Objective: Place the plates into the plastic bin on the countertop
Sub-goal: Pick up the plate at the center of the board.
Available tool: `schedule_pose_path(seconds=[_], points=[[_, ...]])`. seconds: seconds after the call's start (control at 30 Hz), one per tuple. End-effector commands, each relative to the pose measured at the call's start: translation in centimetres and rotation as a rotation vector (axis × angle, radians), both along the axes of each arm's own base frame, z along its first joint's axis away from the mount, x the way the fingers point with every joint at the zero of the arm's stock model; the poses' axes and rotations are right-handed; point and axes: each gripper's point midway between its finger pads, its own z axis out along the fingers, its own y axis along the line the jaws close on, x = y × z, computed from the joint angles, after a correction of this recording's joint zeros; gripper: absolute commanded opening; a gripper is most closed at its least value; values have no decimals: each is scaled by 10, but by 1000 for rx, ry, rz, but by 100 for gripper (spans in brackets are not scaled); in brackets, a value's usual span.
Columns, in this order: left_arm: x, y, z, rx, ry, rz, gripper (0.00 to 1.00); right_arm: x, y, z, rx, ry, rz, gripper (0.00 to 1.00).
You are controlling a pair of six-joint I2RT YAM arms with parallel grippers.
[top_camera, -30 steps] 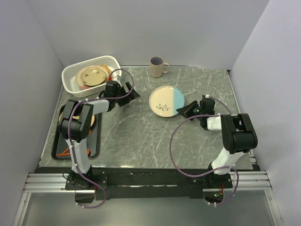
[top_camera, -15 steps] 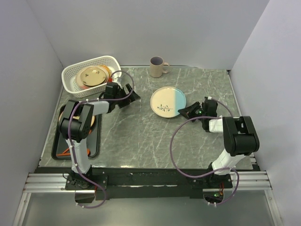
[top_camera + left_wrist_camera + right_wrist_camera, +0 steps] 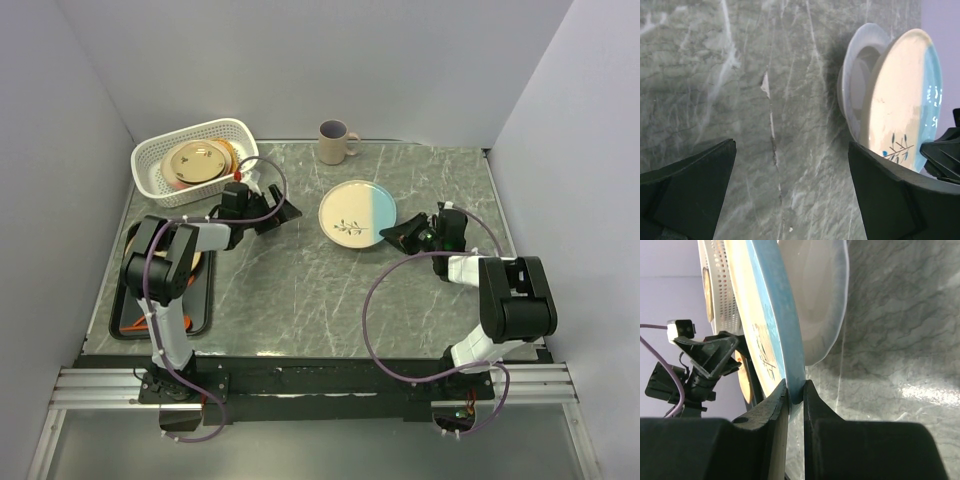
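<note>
A cream and pale-blue plate with a twig drawing is held up over a white dish mid-countertop. My right gripper is shut on its near-right rim. In the right wrist view both fingers pinch the blue edge of the plate, which is tilted up off the slab on that side. My left gripper hovers low, left of the plate and apart from it, open and holding nothing; its view shows bare marble between the jaws and the plate at the right. The plastic bin at the back left holds tan-orange plates.
A beige mug stands at the back behind the plate. A flat black tray lies at the left front under the left arm, with a tan object and something orange on it. Grey walls close in left, right and behind.
My right gripper has risen slightly with the plate's rim in it. The left gripper has drifted a little toward the front right, still open.
</note>
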Motion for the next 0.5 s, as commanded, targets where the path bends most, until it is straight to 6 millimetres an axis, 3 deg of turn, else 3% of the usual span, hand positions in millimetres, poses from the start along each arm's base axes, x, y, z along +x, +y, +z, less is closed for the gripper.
schedule_pose_path(seconds=[0.0,0.2,0.47], points=[[4,-8,51,-42,-161,-43,99,13,7,75,43,-261,62,0],[-3,-19,63,-106,-191,-97,99,10,8,77,38,-265,70,0],[-15,-48,71,-176,-220,-199,95,5,10,84,37,-281,95,0]])
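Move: The right hand already holds the plate by its blue near-right rim; the plate's middle lies about 6 cm to that hand's left, 4 cm farther out and slightly higher. A white dish is on the counter below it, some 8 cm lower than the hand. From the open left hand the plate's middle is roughly 13 cm right, level with it fore and aft and about 4 cm higher; the mug stands 10 cm right and 13 cm ahead, the plastic bin 19 cm left and 11 cm ahead. Still pinching the plate by its blue rim, the right hand eases straight up by only 1.5 cm, clear of the white dish. The left hand, fingers kept wide open, climbs about 4.5 cm off the counter and then also slides rightward towards the plate, its fingers tipping up and swinging a little clockwise; it doesn't touch the plate yet. ##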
